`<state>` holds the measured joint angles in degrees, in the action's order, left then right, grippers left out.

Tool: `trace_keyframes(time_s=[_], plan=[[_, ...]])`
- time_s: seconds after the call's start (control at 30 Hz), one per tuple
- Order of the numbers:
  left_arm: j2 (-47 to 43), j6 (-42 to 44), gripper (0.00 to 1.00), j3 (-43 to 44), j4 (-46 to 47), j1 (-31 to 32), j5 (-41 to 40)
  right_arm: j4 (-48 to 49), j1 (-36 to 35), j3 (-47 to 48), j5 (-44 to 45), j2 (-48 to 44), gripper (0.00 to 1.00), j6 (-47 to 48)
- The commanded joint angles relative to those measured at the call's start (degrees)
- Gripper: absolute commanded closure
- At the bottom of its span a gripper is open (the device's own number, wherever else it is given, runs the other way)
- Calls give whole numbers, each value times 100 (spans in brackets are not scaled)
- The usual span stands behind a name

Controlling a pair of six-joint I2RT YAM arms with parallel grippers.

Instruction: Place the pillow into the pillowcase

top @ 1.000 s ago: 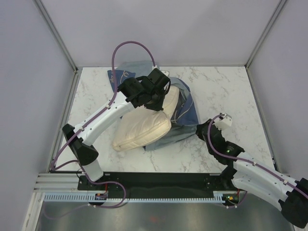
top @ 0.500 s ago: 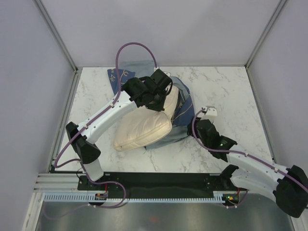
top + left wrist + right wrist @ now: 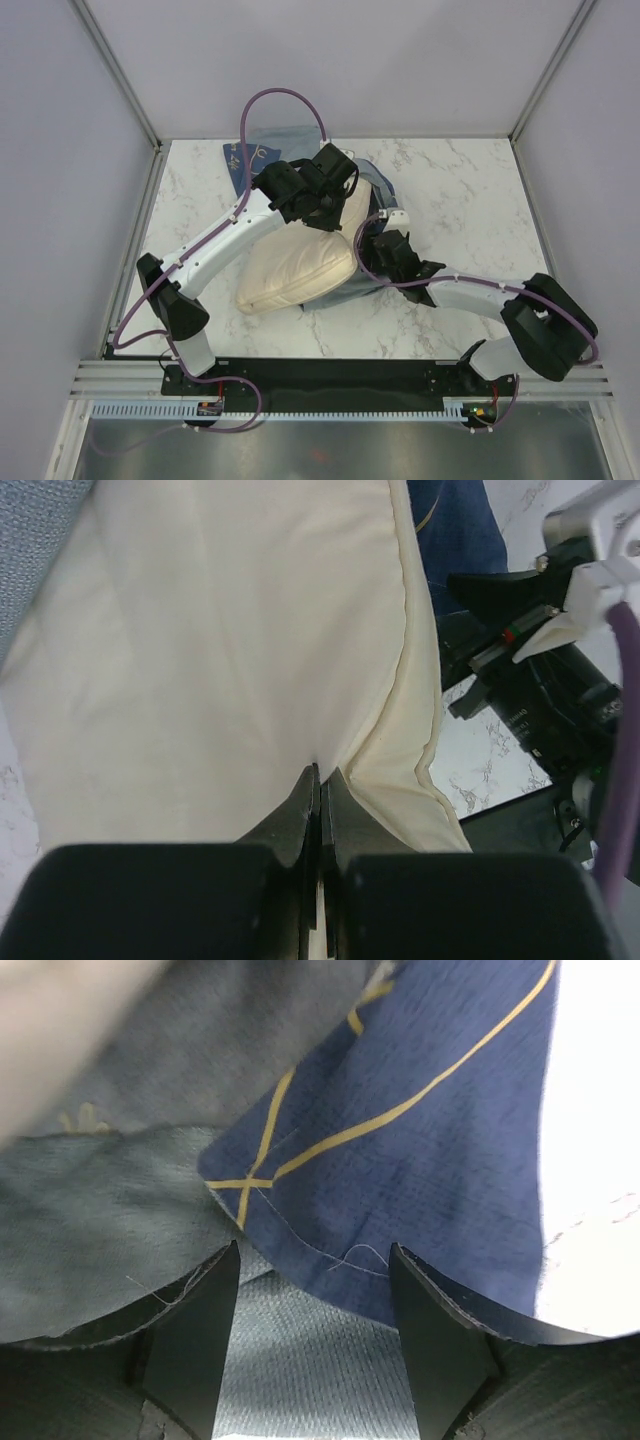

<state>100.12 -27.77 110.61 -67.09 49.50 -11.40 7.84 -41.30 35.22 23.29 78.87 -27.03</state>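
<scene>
The cream pillow lies mid-table, its far end tucked into the blue pillowcase, which spreads beneath and to the right of it. My left gripper sits on the pillow's far end. In the left wrist view this gripper is shut, and the pillow puckers at its tips. My right gripper is low at the pillowcase's near right edge. In the right wrist view it stands open, with the dark blue hem and the grey-blue inside lying between its fingers.
A further fold of the pillowcase shows behind the left arm at the table's back. White marble tabletop lies bare to the right. Grey walls close in the back and sides. The right arm's wrist sits close beside the pillow.
My right arm has swung left across the table to the pillowcase's edge, and its jaws have opened. The left arm shifted slightly and still pinches the pillow.
</scene>
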Motion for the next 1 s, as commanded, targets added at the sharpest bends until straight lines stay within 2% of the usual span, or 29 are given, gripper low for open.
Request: trace_keyframes(time_s=[0.0,0.07,0.1,0.17,0.2,0.27,0.4,0.5,0.67,0.8,0.97], plan=[[-308,175,98,66,319,-54,-11,622,16,73,-17,443,32,-285],[-309,167,98,66,319,-63,-20,719,95,37,44,585,37,-434],[-308,175,98,66,319,-54,-12,745,148,20,44,646,51,-548],[-300,175,98,49,319,-63,-12,720,201,-24,62,612,73,-619],[-282,184,98,31,319,-63,-29,685,219,-59,114,412,89,-707],[-291,184,98,14,319,-54,-38,658,263,-277,149,34,99,-821],[-265,167,98,-48,337,-63,-99,290,605,-499,-140,-1291,100,-1102],[-247,158,98,-65,346,-63,-126,-115,1165,-552,-473,-1803,98,-1419],[-185,123,98,-136,389,-63,-117,-774,1870,-647,-1000,-1910,100,-1945],[-106,96,98,-180,433,-54,-143,-1020,2765,-964,-1440,-2139,100,-2228],[139,79,98,-48,513,-54,-135,-1757,3137,-974,-1441,-2428,100,-2307]])
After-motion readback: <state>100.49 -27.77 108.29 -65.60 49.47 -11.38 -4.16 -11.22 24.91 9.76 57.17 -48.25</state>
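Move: The navy hem of the pillowcase lies right between the right hand's open fingers, about 1 cm ahead and 3 cm below them. The middle of the pillow is roughly 13 cm to that hand's left and 4 cm back, at about its height; the loose grey flap of the case is some 9 cm back, 4 cm left and 6 cm lower. From the left hand, which still holds the pillow's bunched edge, the hem is around 4 cm ahead, 7 cm right and 20 cm below. The right hand dips about 3 cm onto the navy hem and shuts its open fingers to pinch it, then lifts it some 10 cm in an arc while swinging right and lowers again to near its starting height, ending about 14 cm to the right, away from the pillow, with the wrist turned some 30 degrees clockwise and its left side rolled up. The left hand keeps its hold on the pillow's edge and sinks only a little, about 1 cm. ##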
